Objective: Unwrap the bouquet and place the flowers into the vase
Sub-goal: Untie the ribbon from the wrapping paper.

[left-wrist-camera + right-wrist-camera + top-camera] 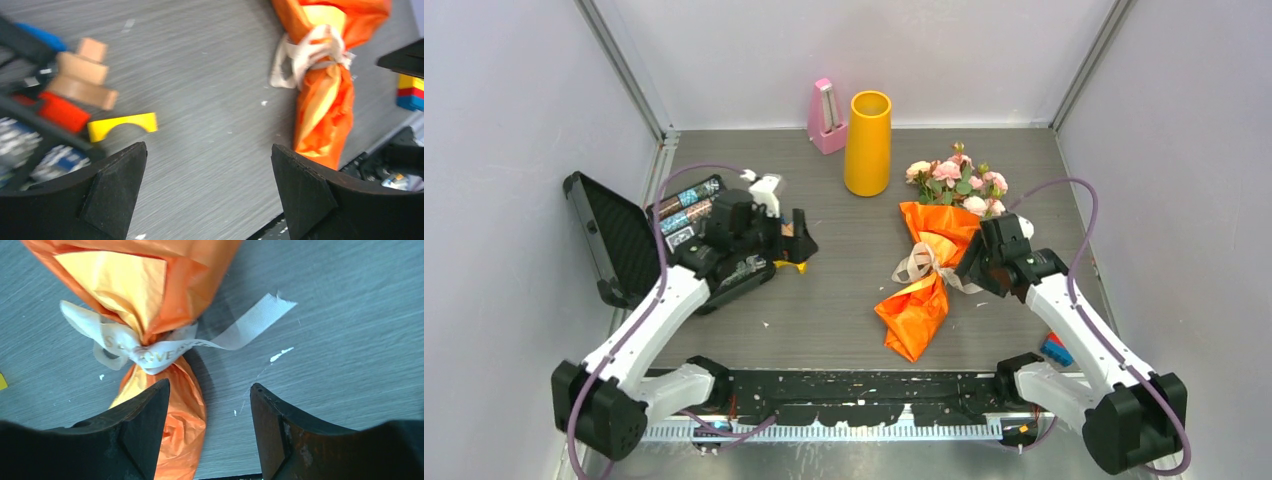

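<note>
The bouquet (929, 270) lies on the table right of centre, wrapped in crinkled orange paper and tied with a beige ribbon (150, 347). Its pink flowers (959, 180) stick out at the far end. The yellow-orange vase (868, 143) stands upright at the back. My right gripper (977, 262) hangs open just right of the ribbon knot; in the right wrist view the gripper (210, 390) has only table and the wrap's edge between its fingers. My left gripper (802, 243) is open over the left side; the left wrist view shows this gripper (209, 155) holding nothing.
A pink metronome (826, 117) stands beside the vase. An open black case (624, 240) with small items sits at the left. Wooden blocks (82, 75) and a yellow arch block (122, 125) lie near it. A coloured block (1055, 350) rests by the right arm.
</note>
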`<state>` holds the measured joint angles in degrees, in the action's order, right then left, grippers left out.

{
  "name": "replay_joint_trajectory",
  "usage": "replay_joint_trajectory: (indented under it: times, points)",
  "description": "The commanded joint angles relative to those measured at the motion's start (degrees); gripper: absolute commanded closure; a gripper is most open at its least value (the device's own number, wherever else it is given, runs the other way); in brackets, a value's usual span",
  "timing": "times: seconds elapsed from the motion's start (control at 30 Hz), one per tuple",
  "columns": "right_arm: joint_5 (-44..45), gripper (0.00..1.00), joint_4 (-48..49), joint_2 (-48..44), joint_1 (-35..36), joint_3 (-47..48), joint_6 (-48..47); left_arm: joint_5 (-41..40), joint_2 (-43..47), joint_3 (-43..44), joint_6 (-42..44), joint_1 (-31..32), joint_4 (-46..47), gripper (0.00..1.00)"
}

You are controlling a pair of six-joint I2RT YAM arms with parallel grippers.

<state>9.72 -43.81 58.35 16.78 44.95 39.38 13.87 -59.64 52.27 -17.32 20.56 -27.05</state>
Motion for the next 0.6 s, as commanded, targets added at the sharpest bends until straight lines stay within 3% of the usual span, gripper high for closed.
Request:
replay_joint_trajectory:
  times: [0.0,0.23,0.57]
  points:
    - [-3.5,0.37,4.5,-4.3,-2.1,-4.7,5.1,3.4,-5.4,-0.9,-8.0,8.9,12.9,0.03]
    - [0.4,0.37,6.9,-12.0,-4.3,-12.9,13.8,2.4,-15.8,0.2,-14.5,17.8,23.7,0.05]
    - [5.2,0.37,14.3,-16.2,-4.8,-22.2,24.2,2.5,-24.0,3.7,-14.2,19.7,25.4,0.08]
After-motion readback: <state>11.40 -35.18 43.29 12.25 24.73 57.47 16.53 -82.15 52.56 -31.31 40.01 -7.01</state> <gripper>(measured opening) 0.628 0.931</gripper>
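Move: The right hand goes for the ribbon's loose tail, whose end lies about 4 cm to its right, 1 cm ahead and 10 below. From there the knot is some 6 cm left and 5 ahead, and the pink flowers are 21 ahead, 2 left. From the left hand the ribbon loops are about 23 cm right, 1 ahead and 18 below, with the vase 14 right and 19 ahead, and the wrap's lower half 24 right, 11 back. Touching nothing yet, both hands close in on the ribbon from opposite sides. The left sweeps about 15 cm right and 6 down towards the loops, slowing to a near stop, yawing some 15 degrees clockwise, fingers wide open. The right sinks about 5 cm towards the tail while easing back and right, turning roughly 20 degrees clockwise, its partly open fingers holding their gap. ##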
